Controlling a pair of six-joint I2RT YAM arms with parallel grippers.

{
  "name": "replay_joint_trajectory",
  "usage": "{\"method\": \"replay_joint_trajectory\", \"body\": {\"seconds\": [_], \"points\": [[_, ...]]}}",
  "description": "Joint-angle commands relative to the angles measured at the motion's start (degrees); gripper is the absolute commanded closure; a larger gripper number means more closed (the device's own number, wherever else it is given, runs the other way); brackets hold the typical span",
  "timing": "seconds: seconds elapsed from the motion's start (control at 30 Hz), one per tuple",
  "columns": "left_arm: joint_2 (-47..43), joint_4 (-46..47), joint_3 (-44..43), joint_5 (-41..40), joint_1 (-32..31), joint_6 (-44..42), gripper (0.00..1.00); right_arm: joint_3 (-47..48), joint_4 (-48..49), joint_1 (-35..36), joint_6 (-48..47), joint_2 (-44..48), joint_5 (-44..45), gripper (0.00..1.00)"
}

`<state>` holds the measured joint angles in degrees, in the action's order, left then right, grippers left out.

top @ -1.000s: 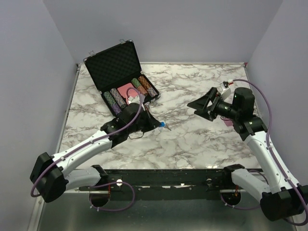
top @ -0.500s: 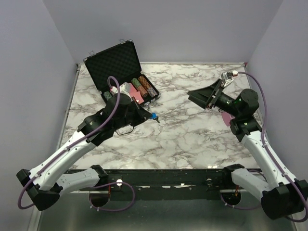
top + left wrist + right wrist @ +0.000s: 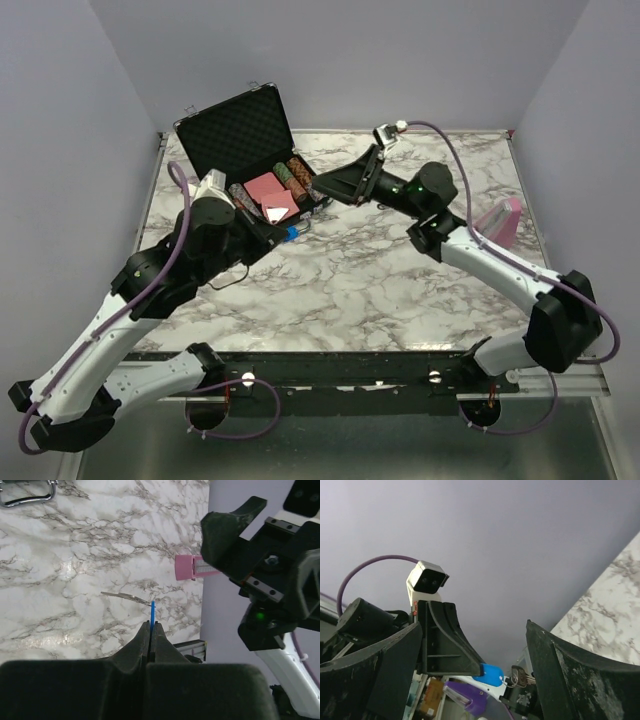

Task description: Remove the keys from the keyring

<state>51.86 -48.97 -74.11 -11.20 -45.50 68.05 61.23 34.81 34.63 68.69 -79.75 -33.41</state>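
My left gripper (image 3: 286, 232) is lifted above the table in front of the poker chip case, shut on the bright blue piece (image 3: 293, 232) of the key bunch. In the left wrist view the blue piece (image 3: 152, 612) sticks out edge-on from the closed jaws (image 3: 151, 625), with a thin silvery key (image 3: 126, 597) beside it. My right gripper (image 3: 322, 190) is open, pointing left, close to the bunch. In the right wrist view the blue piece (image 3: 490, 674) and the small silvery keys (image 3: 520, 676) hang between its spread fingers (image 3: 568, 675). The ring itself shows there as a thin loop beside the blue piece.
An open black case (image 3: 238, 128) with poker chips (image 3: 290, 178) and pink cards stands at the back left. A pink block (image 3: 503, 222) sits near the table's right edge, also in the left wrist view (image 3: 192, 566). A metal handle (image 3: 27, 499) is on the case's front.
My left gripper has lifted and drawn back left with the keys. My right arm has swung left across the table to face it, uncovering the pink block.
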Motion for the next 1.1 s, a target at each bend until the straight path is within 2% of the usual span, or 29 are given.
{"method": "replay_joint_trajectory", "body": {"seconds": [0.0,0.2,0.27,0.53,0.73,1.07], "points": [[-3.2,-7.6,-4.0,-5.7,0.2,3.0,1.00,0.9,18.8,6.4,1.3,-5.7,4.0,0.09],[-5.7,-12.1,-7.5,-8.9,0.7,3.8,1.00,-0.4,32.9,12.3,1.7,-10.6,5.4,0.14],[-6.5,-12.5,-7.8,-9.5,0.7,3.8,1.00,-0.2,35.1,13.6,1.7,-11.8,5.3,0.15],[-7.6,-12.6,-10.2,-9.7,1.0,3.8,1.00,4.1,35.2,17.4,1.7,-16.5,2.0,0.24],[-8.1,-12.0,-10.4,-9.7,1.0,4.2,1.00,5.2,34.5,18.5,1.1,-17.1,1.6,0.27],[-8.4,-10.4,-10.4,-9.2,1.1,4.9,1.00,5.4,33.7,19.3,1.1,-17.5,0.5,0.41]]}}
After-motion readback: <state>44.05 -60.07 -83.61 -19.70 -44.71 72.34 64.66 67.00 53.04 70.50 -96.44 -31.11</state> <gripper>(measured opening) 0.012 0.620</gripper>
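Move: The blue tag is pinched in the left fingers, about 1 cm ahead, 1 cm right and 1 cm below that hand point, with the keys hanging from it; the right gripper it is carried towards is roughly 9 cm ahead, 7 cm right and 3 cm higher. From the open right hand, the tag lies some 8 cm back, 6 cm left and 4 cm lower. The chip case is about 30 cm ahead of the left hand, 8 cm left and 30 cm below. The right hand sweeps about 10 cm left and 9 cm back in towards the blue tag, mostly early and then easing, while its wrist rolls and swings counter-clockwise some 25 degrees and its wide-open fingers narrow to roughly two thirds, bringing the tips up to the ring end of the tag. The left hand keeps its shut pinch on the tag and carries it left and up, with a little back, turning slightly counter-clockwise before it all but stops to present the ring; whether the right fingers touch yet can't be seen. ##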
